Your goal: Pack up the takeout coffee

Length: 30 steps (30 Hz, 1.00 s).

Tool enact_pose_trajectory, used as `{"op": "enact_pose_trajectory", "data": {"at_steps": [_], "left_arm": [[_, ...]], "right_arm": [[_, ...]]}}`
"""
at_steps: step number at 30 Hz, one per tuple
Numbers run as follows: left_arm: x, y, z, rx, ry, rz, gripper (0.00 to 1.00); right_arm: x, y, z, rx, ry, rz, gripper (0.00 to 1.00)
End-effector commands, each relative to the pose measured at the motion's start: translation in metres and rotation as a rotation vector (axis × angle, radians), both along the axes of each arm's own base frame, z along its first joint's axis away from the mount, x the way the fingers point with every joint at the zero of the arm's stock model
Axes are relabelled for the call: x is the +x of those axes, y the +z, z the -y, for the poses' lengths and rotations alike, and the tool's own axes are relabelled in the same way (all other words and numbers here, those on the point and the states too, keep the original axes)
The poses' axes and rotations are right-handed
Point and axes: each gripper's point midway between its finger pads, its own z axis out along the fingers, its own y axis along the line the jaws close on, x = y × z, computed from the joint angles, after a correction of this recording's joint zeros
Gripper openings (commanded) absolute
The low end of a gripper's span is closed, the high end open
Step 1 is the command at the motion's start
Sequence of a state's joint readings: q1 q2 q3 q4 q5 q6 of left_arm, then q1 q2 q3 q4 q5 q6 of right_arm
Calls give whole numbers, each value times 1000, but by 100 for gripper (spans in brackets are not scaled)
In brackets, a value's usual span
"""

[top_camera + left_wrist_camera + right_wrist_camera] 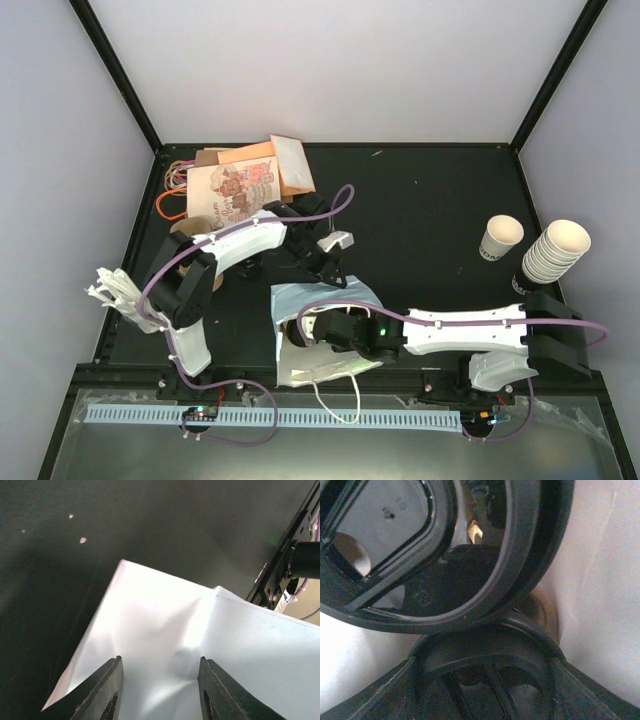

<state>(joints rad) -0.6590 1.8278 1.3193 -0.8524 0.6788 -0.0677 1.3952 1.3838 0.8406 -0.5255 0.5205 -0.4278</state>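
Note:
A white paper bag (pixel 300 300) stands upright at the front edge of the black table. My right gripper (pixel 318 333) reaches into its mouth. In the right wrist view the takeout coffee (pixel 485 647) fills the lower half, its black lid sitting between my dark fingers (pixel 365 700), so the gripper looks shut on it. A second black lid (pixel 470 580) lies tilted just beyond it against the white bag wall (pixel 600 580). My left gripper (pixel 330 268) is at the bag's far edge. Its fingers (pixel 112 680) stand apart (pixel 160 659) over the creased white bag (pixel 165 620), with nothing pinched between them.
A single lidless cream cup (pixel 501 237) and a stack of cream cups (pixel 556 250) stand at the right. Printed brown paper bags (pixel 245 185) with orange handles lie at the back left, with a brown pulp carrier (pixel 188 235) beside the left arm. The right arm (pixel 625 545) shows past the bag in the left wrist view.

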Motion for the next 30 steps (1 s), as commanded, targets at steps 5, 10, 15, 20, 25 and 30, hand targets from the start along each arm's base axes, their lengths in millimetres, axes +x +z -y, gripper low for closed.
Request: {"op": "enact_pose_trajectory", "data": {"at_steps": [5,10,15,20,25,30], "left_arm": [[-55,20,8,-36,-92,-152,44],[-45,21,10,-50,-82,-146,48],[-16,36,12,-93,-49,-121,62],[23,70,15,-146,-1,-34,80],[57,109,6,-179,80,99,93],[81,153,-18,-184,200,253,99]], "right_arm": [[-8,-40,29,-146,-17,-109,63],[-6,-33,28,-138,-29,-105,63],[-7,-24,28,-129,-32,-108,63],[-10,-23,26,-142,-33,-134,63],[-11,-25,26,-159,-32,-146,63],[-9,-22,26,-161,-35,-141,63]]}}
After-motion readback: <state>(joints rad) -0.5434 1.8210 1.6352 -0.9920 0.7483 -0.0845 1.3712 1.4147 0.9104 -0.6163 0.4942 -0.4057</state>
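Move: The tipped paper bag has its middle about 9 cm back from the left hand, 2 cm to its left and 4 cm lower, with the blue far edge right at the fingertips. A spare black cup stands some 20 cm to the left hand's left and 10 cm ahead, about 8 cm lower. The right hand is inside the bag on one black-lidded cup, just under its fingers; a second lidded cup sits about 8 cm to its left and 1 cm back. The left hand first eases about 1 cm back along the bag's blue far side, then comes away from it, rising some 10 cm and swinging forward to end about 6 cm ahead of where it began, its fingers spreading from half open to nearly fully open as it speeds up. Down in the bag the right hand stays almost in place and keeps its fingers braced on the lidded cup, tilting only a couple of degrees. ##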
